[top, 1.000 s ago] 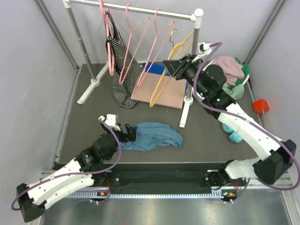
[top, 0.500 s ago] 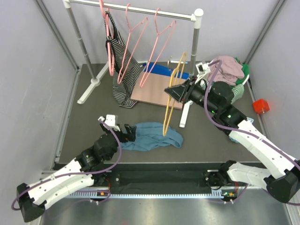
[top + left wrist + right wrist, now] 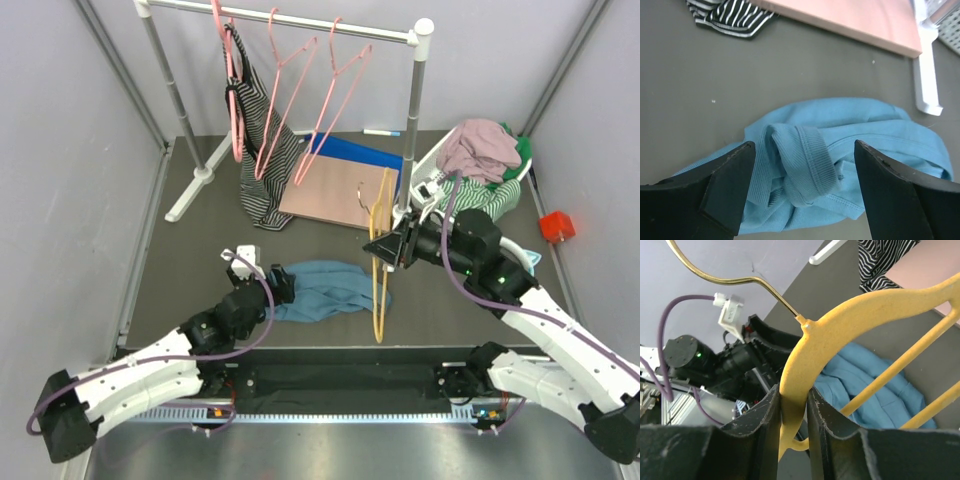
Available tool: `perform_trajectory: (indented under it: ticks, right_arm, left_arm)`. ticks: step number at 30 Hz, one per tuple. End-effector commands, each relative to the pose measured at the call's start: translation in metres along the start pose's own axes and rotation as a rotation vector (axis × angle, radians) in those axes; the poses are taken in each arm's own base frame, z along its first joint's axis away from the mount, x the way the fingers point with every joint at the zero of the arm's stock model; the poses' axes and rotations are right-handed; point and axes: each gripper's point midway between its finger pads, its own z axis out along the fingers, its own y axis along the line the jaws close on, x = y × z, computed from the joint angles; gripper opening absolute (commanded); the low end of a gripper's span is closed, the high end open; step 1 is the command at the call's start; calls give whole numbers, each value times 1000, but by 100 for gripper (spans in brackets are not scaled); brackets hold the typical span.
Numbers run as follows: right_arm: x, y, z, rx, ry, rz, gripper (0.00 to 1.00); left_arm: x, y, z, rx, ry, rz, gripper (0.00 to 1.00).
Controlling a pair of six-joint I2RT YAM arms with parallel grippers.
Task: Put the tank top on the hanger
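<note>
The teal-blue tank top (image 3: 325, 290) lies crumpled on the dark table near the front middle; it fills the left wrist view (image 3: 840, 165). My left gripper (image 3: 280, 285) is open at its left end, jaws spread on either side of a folded strap (image 3: 810, 160). My right gripper (image 3: 378, 247) is shut on the yellow-orange hanger (image 3: 381, 255), holding it off the rail, over the right end of the tank top. In the right wrist view the fingers (image 3: 765, 420) clamp the hanger's shoulder (image 3: 795, 390), its metal hook (image 3: 730, 277) pointing up left.
A white clothes rail (image 3: 300, 22) at the back holds pink hangers (image 3: 290, 90) and a black-and-white striped garment (image 3: 260, 150). Its right post (image 3: 412, 130) stands just behind the right gripper. A pink board (image 3: 335, 195) lies on the table. A clothes pile (image 3: 485, 160) sits at back right, a red block (image 3: 557, 226) beside it.
My right gripper has carried the yellow hanger down from the rail and toward the front, over the tank top. My left arm has moved slightly down, closer to the tank top.
</note>
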Motion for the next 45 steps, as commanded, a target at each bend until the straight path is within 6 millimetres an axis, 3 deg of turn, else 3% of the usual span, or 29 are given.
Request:
perform_trajectory:
  ticks: [1,8,12,15,16,17,19,21,25,26,27,29,30,31,32,33,35,36,41,45]
  right_arm:
    - [3,19,-17,-67,-2,-32,4]
    - [18,19,-30,-77,17,-30,4]
    - [24,19,-32,-87,31,-30,4]
    - [27,19,-33,-95,40,-27,3]
    - [27,20,-33,-97,39,-28,3]
    - [28,20,-33,-101,43,-29,3]
    - [30,22,-35,-113,51,-28,3]
    - [32,24,-35,-126,61,-24,2]
    - [40,28,-38,-154,88,-13,2]
    - [41,28,-39,-157,91,-11,2]
    - [42,31,-41,-171,99,-10,2]
    - [45,33,-42,-186,111,-3,2]
    - [47,35,-43,-201,123,3,2]
    - [48,38,-44,-215,126,3,2]
    - [49,39,-44,-221,132,6,2]
    - [49,42,-46,-236,136,6,2]
    - [49,45,-48,-247,139,5,2]
    - [48,47,-49,-253,138,1,2]
    - [47,54,-53,-287,139,-8,2]
    - [55,53,-52,-305,165,5,2]
  left_arm:
    - [-2,-4,8,-8,-36,-89,82]
    - [10,-1,18,-34,-39,-136,75]
    - [19,3,23,-44,-42,-156,65]
    - [23,4,29,-41,-45,-162,42]
    - [22,2,30,-31,-45,-158,23]
    - [21,2,32,-30,-49,-150,12]
    - [9,0,39,-27,-67,-121,0]
    - [-4,3,47,-12,-89,-68,0]
    - [-53,-22,61,135,-155,-13,0]
    - [-61,-19,68,138,-155,48,0]
    - [-83,-36,71,201,-179,77,0]
    - [-81,-58,79,314,-121,211,0]
    - [-100,-77,80,377,-143,245,0]
    - [-104,-86,81,419,-139,281,0]
    - [-98,-98,82,489,-109,341,0]
    - [-114,-110,81,523,-140,361,0]
    - [-121,-118,84,553,-146,400,0]
    - [-133,-129,82,589,-167,414,0]
    - [-127,-127,82,593,-127,454,0]
    - [-83,-91,82,478,-20,373,0]
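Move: The tank top's raised fold is roughly 2 cm ahead of the left fingers and 6 cm below them; the garment's middle is about 7 cm to the right, some 8 cm below. The striped top's lower end is some 16 cm ahead and 5 cm left, the pink board 22 cm ahead and 10 cm right. From the right hand, which already grips the yellow hanger, the tank top's middle is some 10 cm left, 1 cm ahead and 24 cm below. Lower the left gripper about 5 cm onto the tank top's fold and shut the fingers on it, then lift some 18 cm while carrying it about 9 cm forward and 10 cm right, turning clockwise some 35 degrees and tipping the fingers up. Keep the hanger pinched in the right gripper, drawing it back about 8 cm and slightly down, turning it counter-clockwise. ##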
